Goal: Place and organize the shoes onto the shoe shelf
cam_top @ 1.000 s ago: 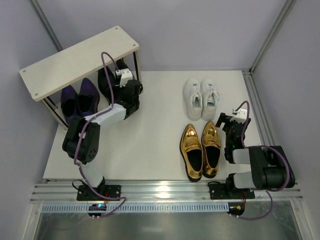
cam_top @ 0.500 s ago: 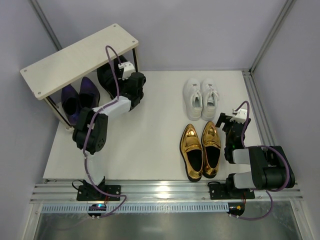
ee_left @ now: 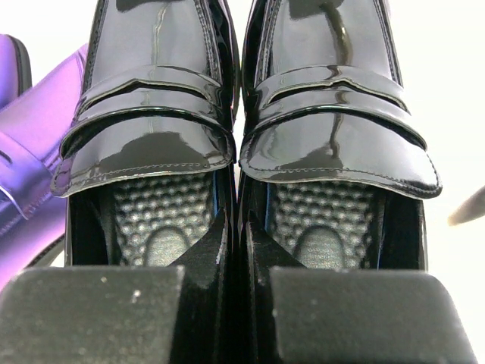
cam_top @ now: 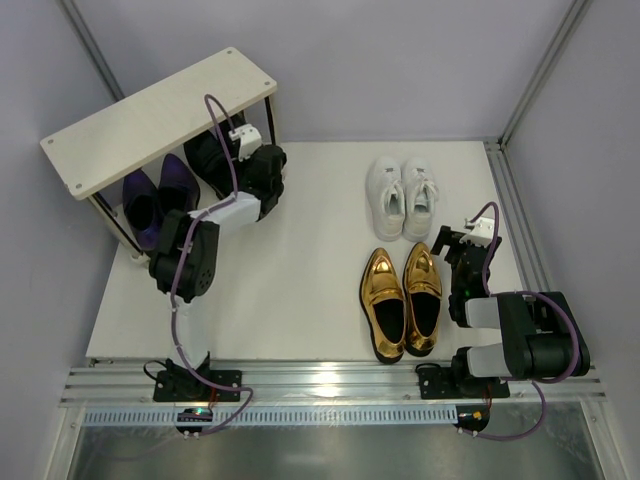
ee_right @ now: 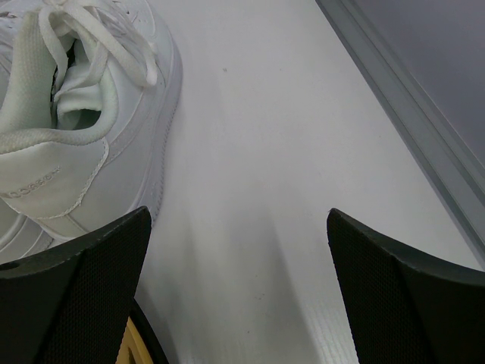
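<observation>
The glossy black dress shoes [ee_left: 333,114] stand side by side, toes away from me, at the right of the shoe shelf [cam_top: 150,118] under its top board. My left gripper [ee_left: 241,250] is shut on their two touching inner walls, one finger inside each shoe; in the top view this gripper [cam_top: 255,165] is at the shelf's right end. The purple shoes [cam_top: 158,195] sit left of the black pair [cam_top: 210,152] under the board. The white sneakers [cam_top: 403,195] and gold loafers [cam_top: 402,298] stand on the table at the right. My right gripper [ee_right: 239,250] is open over bare table beside a sneaker [ee_right: 83,129].
A metal rail [ee_right: 409,98] runs along the table's right edge, close to my right gripper [cam_top: 470,245]. The shelf's thin legs [cam_top: 272,125] stand beside my left wrist. A purple shoe [ee_left: 30,136] lies just left of the black pair. Walls enclose the table.
My left arm has reached farther toward the shelf, carrying the black pair deeper under the top board. The right arm has not moved.
</observation>
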`<state>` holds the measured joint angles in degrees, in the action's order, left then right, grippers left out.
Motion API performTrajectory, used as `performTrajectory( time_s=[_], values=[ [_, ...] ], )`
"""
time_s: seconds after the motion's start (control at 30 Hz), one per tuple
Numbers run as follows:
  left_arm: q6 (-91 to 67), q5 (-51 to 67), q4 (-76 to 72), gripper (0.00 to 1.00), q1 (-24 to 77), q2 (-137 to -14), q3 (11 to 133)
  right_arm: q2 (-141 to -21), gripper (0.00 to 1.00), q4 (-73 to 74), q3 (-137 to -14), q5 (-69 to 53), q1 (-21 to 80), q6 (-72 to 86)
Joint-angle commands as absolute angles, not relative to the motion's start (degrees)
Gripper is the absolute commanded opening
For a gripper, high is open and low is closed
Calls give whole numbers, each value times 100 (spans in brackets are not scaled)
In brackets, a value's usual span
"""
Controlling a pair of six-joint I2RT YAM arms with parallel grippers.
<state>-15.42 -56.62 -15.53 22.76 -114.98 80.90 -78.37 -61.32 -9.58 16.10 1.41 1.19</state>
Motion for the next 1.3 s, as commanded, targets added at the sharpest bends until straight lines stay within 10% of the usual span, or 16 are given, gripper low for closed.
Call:
performTrajectory(
  time_s=[0.0, 0.33, 0.43, 0.63, 1.27],
  values=[
    [-1810, -6135, -2505, 0, 2188, -11399, 8455, -7814, 97, -6601, -1055, 1617, 167, 114],
    [-1960, -5950, -2312, 16, 2136, -11505, 8420, -7822, 97, -6601, -1063, 1626, 167, 114],
    [-1837, -5740, -2294, 61, 2136, -11408, 8429, -7822, 97, -6592, -1055, 1626, 167, 114],
    [-1679, -5651, -2250, 94, 2136, -11101, 8350, -7822, 97, -6609, -1055, 1626, 167, 123],
    [-3620, -3845, 1940, 100, 2979, -8123, 7068, -7814, 97, -6609, -1055, 1626, 167, 123]
  ],
)
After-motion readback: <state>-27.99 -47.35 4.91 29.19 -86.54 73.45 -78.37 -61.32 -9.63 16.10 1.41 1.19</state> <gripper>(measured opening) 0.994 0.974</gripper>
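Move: Pinched in the left fingers, the pair of black shoes is already on the shelf's lower board, its middle about 4 cm ahead of the left hand, 3 cm to its left and 5 cm below. The nearer purple shoe is some 9 cm back and 13 cm left of this hand; the shelf's front right leg stands roughly 9 cm to its right and 1 cm back. From the right hand the black shoes lie about 23 cm ahead and 58 cm left. Settling the black shoes about a centimetre lower, the left hand then spreads its shut fingers wide and lets go of the two inner sides. It lifts clear almost straight up at first, then draws back out of the shelf and a little right, ending about 11 cm higher and 10 cm back, with the wrist turned some 15 degrees clockwise. ##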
